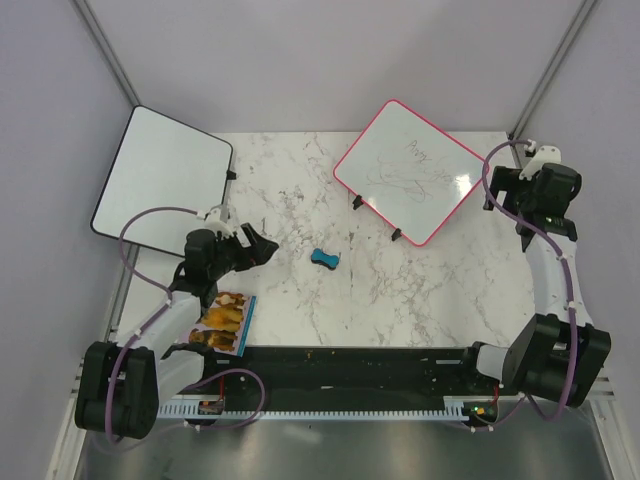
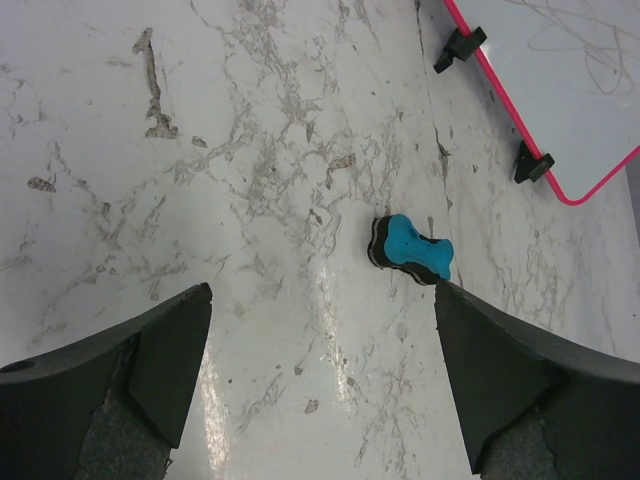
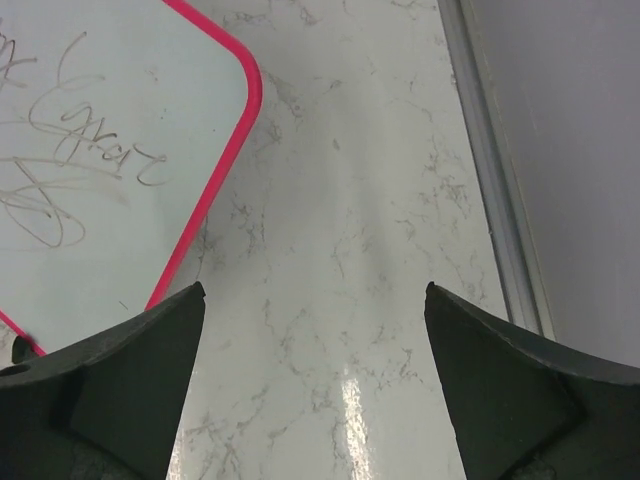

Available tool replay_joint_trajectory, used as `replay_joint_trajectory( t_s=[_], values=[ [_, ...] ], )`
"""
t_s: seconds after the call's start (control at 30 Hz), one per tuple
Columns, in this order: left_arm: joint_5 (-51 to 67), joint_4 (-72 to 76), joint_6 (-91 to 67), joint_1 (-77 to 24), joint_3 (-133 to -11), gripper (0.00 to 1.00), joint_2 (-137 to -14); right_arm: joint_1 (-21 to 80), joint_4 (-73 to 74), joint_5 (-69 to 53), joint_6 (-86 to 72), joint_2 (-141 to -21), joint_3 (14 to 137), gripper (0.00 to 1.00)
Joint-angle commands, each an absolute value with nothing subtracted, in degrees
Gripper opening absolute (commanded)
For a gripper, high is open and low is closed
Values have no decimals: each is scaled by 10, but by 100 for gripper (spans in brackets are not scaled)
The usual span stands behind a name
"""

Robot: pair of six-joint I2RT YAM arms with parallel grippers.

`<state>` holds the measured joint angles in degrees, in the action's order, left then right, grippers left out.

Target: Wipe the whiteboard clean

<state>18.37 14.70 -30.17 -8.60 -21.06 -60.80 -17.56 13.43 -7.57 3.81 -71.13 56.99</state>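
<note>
The whiteboard (image 1: 410,170) with a pink frame and grey scribbles lies at the back right of the marble table. It also shows in the left wrist view (image 2: 570,80) and the right wrist view (image 3: 100,160). A small blue eraser (image 1: 323,260) lies on the table in the middle, apart from the board; in the left wrist view the eraser (image 2: 415,248) sits just ahead of my right fingertip. My left gripper (image 1: 262,246) is open and empty, left of the eraser. My right gripper (image 1: 505,180) is open and empty beside the board's right corner.
A white board with a black frame (image 1: 160,180) lies at the back left, partly over the table edge. A colourful card (image 1: 222,322) lies near the left arm. A metal rail (image 3: 490,160) runs along the table's right edge.
</note>
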Motion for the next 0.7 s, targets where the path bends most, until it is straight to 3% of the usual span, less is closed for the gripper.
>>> replay_joint_trajectory(
  t_s=[0.0, 0.17, 0.4, 0.67],
  values=[
    [239, 142, -300, -86, -250, 98, -614, -188, 187, -135, 30, -740, 610, 98],
    [300, 121, -257, -103, -287, 99, -650, -203, 228, -260, 60, -770, 620, 98],
    [169, 4, -144, -237, -406, 100, -698, -207, 238, -234, 57, -778, 657, 98],
    [118, -79, 75, -344, -515, 100, -822, -210, 260, -268, 50, -825, 657, 98]
  ],
)
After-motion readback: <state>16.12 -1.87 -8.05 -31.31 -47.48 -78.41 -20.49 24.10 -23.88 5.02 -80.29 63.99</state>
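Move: To the left hand's right, about 15 cm off, some 3 cm farther out and 8 cm lower, lies the blue eraser. The near black clip stands roughly 19 cm right of the eraser and 6 cm beyond it; the animal book's middle is about 14 cm back and 10 cm left of this hand. From the right hand the pink-framed whiteboard's middle is some 18 cm ahead, 19 cm left and 15 cm lower; the eraser is 43 cm left, 5 cm back, 18 cm lower. Sweeping about 13 cm to the right towards the eraser, the left hand speeds up on the way, rising some 4 cm before it starts to sink, and turns about 30 degrees clockwise while its left side rolls up; the fingers stay wide open and come close above the eraser. The right hand, empty and open, eases some 3 cm down and left towards the pink-framed whiteboard, turning slightly counter-clockwise. ##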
